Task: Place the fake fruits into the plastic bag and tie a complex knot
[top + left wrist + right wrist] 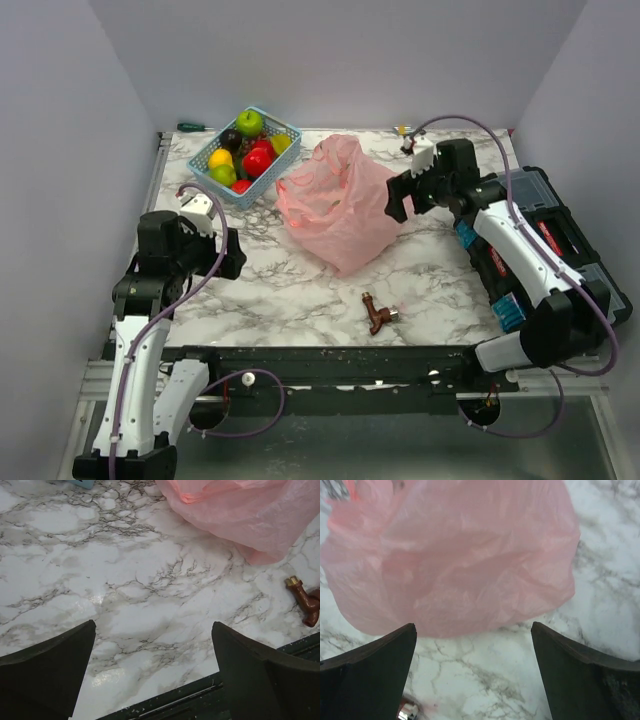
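The fake fruits (249, 150) lie heaped in a light-blue lattice basket (284, 128) at the back left: a green one, red ones, yellow ones and a dark one. The pink plastic bag (340, 205) lies crumpled in the middle of the table, with no knot visible. My left gripper (233, 256) hovers open over bare marble, left of the bag. In the left wrist view the left gripper (152, 625) holds nothing and the bag (250, 515) shows at the top right. My right gripper (398, 196) is open at the bag's right edge. In its own view the right gripper (472, 625) faces the bag (455, 555), empty.
A small brown pipe fitting (378, 314) lies near the front edge, also the brown fitting (306, 600) in the left wrist view. A black toolbox (545, 225) sits along the right edge under the right arm. A green-handled screwdriver (190, 127) lies at the back left.
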`<state>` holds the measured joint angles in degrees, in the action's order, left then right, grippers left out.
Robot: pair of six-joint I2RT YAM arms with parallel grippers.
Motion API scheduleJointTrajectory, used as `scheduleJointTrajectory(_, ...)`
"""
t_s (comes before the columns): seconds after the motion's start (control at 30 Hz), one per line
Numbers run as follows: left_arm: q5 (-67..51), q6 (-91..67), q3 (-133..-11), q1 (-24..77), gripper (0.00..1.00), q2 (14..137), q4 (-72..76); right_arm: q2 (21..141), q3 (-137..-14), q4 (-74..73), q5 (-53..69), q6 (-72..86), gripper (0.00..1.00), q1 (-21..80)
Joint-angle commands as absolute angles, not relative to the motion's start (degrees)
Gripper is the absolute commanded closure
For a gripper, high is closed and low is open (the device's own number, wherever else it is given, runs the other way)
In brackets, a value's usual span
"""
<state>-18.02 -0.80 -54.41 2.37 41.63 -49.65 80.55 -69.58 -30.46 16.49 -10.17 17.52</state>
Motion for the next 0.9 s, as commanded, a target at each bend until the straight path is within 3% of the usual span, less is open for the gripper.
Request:
scheduleJointTrajectory(0.0, -22.9, -4.9, -54.2, 2.2, 0.01, 44.3, -42.9, 86.2, -81.0, -28.7, 19.9, -9.2, 0.0, 17.9)
scheduleJointTrajectory(0.33, -24.8, -12.1, -59.0, 4.6, 0.01, 60.5, -26.0, 103.9, -103.0, -24.3, 15.0, -7.3, 0.0, 23.4)
scheduleJointTrajectory(0.7, -22.7, -16.9, -65.8, 7.7, 0.01, 76.5, -19.6, 118.4, -108.2, -22.0, 10.5, -9.5, 0.0, 25.8)
scheduleJointTrajectory(0.77, -23.6, -17.1, -66.7, 7.7, 0.01, 77.7, -19.7, 119.8, -108.5, -23.4, 11.3, -9.9, 0.09, 25.8)
scheduleJointTrajectory(0.87, -25.4, -15.4, -66.7, 7.7, 0.01, 77.6, -19.4, 119.4, -107.2, -24.5, 14.1, -9.8, 0.36, 25.8)
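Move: The plastic bag's left rim lies about 20 cm ahead of the left hand, 10 cm to its right and some 10 cm lower; the fruit basket is some 27 cm ahead and 3 cm right. For the right hand, the bag's right rim is about 15 cm ahead, 12 cm left and 5 cm below. The brass tap sits roughly 20 cm back and 5 cm left of that hand, the basket some 18 cm ahead and 36 cm left. The right hand arcs forward and left over the bag, about 15 cm out and 12 cm across, rising some 10 cm before dropping to slightly below its starting height, where its wide-open fingers come down astride the thin plastic of the right rim and just begin to close on it. Meanwhile the left hand, still wide open, glides nearly level about 16 cm forward and 6 cm right towards the bag's left rim, rolling its left side down some 15 degrees and sinking a little at the end. ##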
